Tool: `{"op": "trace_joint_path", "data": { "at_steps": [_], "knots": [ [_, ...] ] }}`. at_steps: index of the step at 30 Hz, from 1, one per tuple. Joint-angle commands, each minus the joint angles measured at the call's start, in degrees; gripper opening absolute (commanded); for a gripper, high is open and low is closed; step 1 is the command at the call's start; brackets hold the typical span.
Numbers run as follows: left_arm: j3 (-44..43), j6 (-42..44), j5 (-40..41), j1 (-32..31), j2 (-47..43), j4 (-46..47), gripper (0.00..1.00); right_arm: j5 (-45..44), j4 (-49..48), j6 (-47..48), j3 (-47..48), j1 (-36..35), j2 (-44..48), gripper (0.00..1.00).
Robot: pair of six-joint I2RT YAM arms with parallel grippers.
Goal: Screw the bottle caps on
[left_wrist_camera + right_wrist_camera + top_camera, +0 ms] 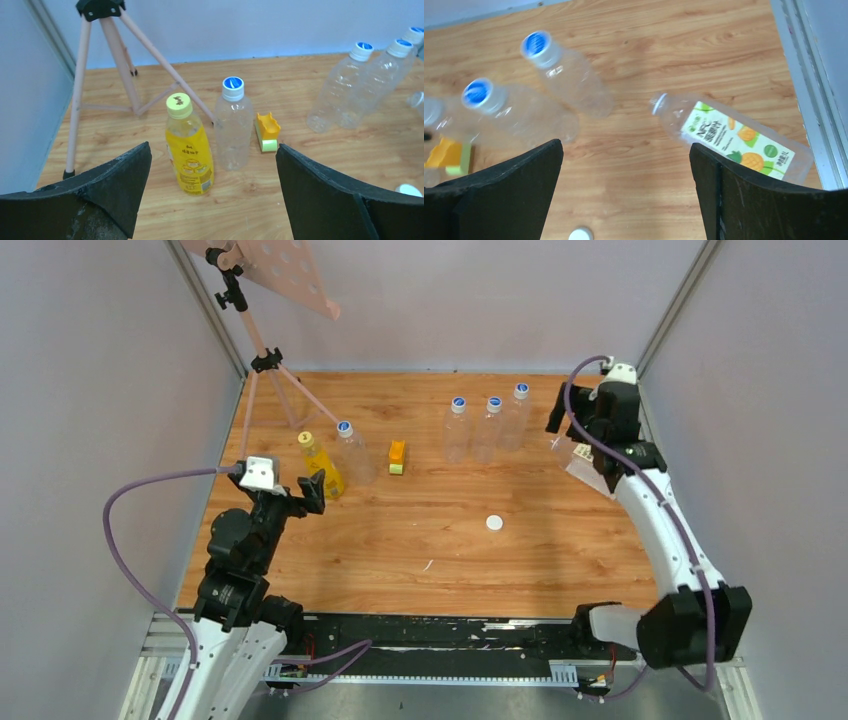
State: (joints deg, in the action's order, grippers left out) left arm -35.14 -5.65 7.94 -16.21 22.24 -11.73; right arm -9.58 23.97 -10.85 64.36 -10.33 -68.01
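A slim yellow bottle with a yellow cap stands at the left. A slim clear bottle with a blue cap stands beside it. My left gripper is open and empty, just in front of the yellow bottle. A wider clear bottle with an orange-green label lies on its side at the far right, its mouth uncapped. My right gripper is open and empty above it. A plain white cap lies loose mid-table.
Three more clear bottles with blue caps stand at the back. A small orange-and-green block sits beside the slim clear bottle. A pink tripod stands at the back left. Grey walls enclose the table.
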Motion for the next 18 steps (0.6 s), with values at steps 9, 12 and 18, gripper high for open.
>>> {"op": "trace_joint_path", "data": {
  "at_steps": [9, 12, 18],
  "knots": [
    [2.6, 5.5, -3.8, -5.3, -7.8, -0.4, 1.0, 22.0, 6.1, 0.5, 21.1, 25.3, -28.3, 1.0],
    [2.7, 5.5, -3.8, -6.1, -9.2, -0.5, 1.0, 25.6, 9.4, 2.9, 22.7, 27.3, -32.2, 1.0],
    [3.0, 5.4, -3.5, -7.2, -11.0, -0.4, 1.0, 31.2, 11.9, 5.4, 18.9, 29.9, -35.3, 0.98]
  ]
}}
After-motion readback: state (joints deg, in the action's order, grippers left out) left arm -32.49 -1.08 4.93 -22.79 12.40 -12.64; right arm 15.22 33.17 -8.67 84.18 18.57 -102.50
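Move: The lying bottle, with its pineapple label, has its middle about 3 cm ahead of the right hand, 13 cm to its right and some 18 cm below. Of the standing bottles, the nearest is roughly 11 cm ahead, 7 cm left and 12 cm below; the next is 8 cm ahead and 13 cm left at the same height. The loose white cap is 8 cm back, 9 cm left, 21 cm down. From the left hand, the lying bottle is about 14 cm ahead, 60 cm right, 22 cm below. Touching nothing yet, the right hand swings out over the lying bottle, some 14 cm to the right and about 8 cm forward, sinking 11 cm, then eases back a centimetre while still descending. Its open fingers tip down a further 20 degrees or so and its left side rises about 15. The left hand, also open, draws 3 cm back and slightly right, away from the yellow bottle. ##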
